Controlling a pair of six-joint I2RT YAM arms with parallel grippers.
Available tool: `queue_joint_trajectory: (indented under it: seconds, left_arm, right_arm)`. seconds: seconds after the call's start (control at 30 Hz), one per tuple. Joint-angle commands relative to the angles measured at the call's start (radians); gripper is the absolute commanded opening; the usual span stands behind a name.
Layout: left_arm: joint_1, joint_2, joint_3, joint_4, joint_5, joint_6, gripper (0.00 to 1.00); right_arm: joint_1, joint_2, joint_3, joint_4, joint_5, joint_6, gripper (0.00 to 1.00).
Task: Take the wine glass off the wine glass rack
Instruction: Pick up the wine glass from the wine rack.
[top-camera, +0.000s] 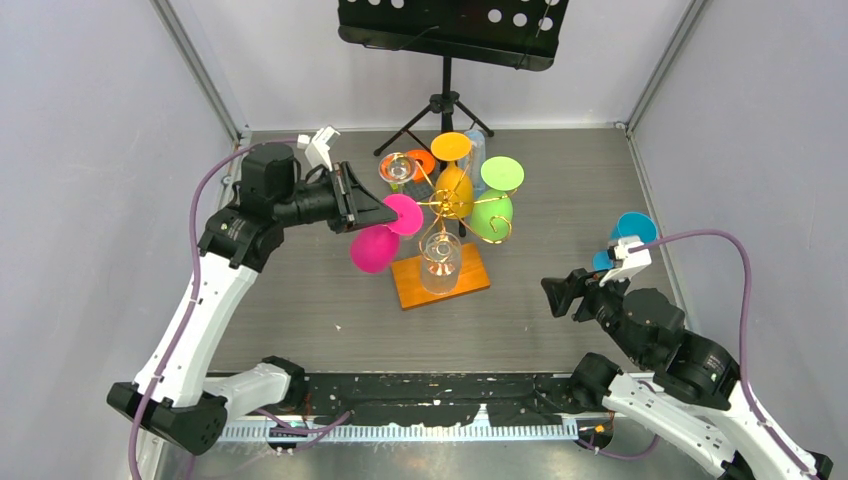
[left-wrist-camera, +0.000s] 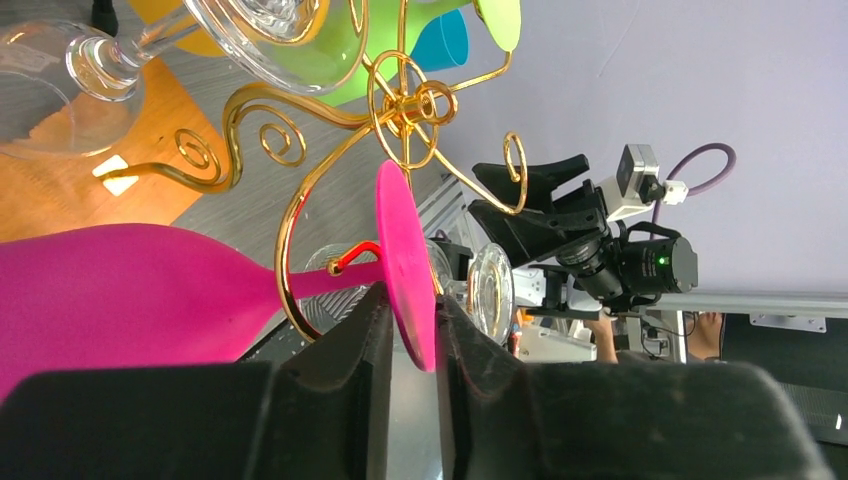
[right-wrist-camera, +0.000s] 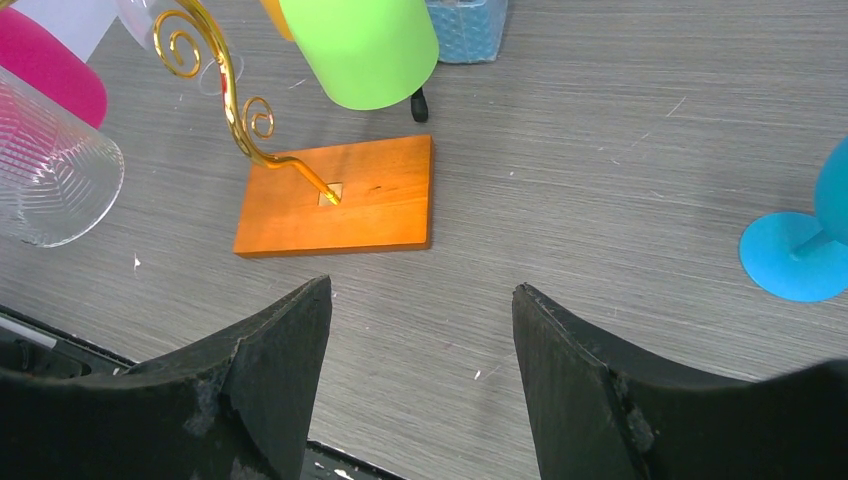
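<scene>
The wine glass rack (top-camera: 452, 201) is a gold wire tree on an orange wooden base (top-camera: 455, 283) at mid-table; its scrolls (left-wrist-camera: 400, 105) and base (right-wrist-camera: 340, 195) show in both wrist views. A pink wine glass (top-camera: 373, 248) hangs bowl-down on the rack's left arm, stem in a gold loop. My left gripper (top-camera: 388, 212) reaches in from the left, and in its own view its jaws (left-wrist-camera: 412, 300) are shut on the edge of this glass's flat pink foot (left-wrist-camera: 405, 250). My right gripper (top-camera: 553, 292) stands open and empty (right-wrist-camera: 420, 290) above the table, right of the rack.
Clear (top-camera: 440, 265), green (top-camera: 490, 215) and yellow glasses hang on other arms. A blue glass (top-camera: 627, 232) stands on the table at the right (right-wrist-camera: 800, 250). A black music stand (top-camera: 445, 100) is behind the rack. Grey walls enclose the table.
</scene>
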Motion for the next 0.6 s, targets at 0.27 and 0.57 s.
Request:
queue_joint_trajectory:
  seconds: [0.27,0.57]
  left_arm:
    - [0.003,0.026,0.042,0.018,0.032,0.034,0.04]
    - [0.003,0.044,0.05,0.022,0.041,0.038,0.0]
  right_arm:
    - [0.0,0.025,0.016,0.037,0.015,-0.006,0.73]
    - [0.0,0.034,0.02,0.035,0.024,-0.012,0.73]
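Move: The left hand's fingertips are already around the rim of the pink wine glass's foot. The foot's middle is about 2 cm right, 1 cm ahead and level; the bowl hangs some 10 cm below, swung about 4 cm left and 1 cm back. The rack's hub stands roughly 10 cm right and 3 cm ahead. The near clear glass is 8 cm right, 6 cm back and 7 cm lower. From the right hand, the pink foot lies about 27 cm left, 7 cm ahead and 12 cm above. Easing forward and down together, only about 1 cm each way, the left hand shuts its nearly closed fingers the rest of the way and pinches the thin rim of the pink glass's foot between the pads. The fingers keep pointing rightward and somewhat forward and down, the wrist barely turning. ##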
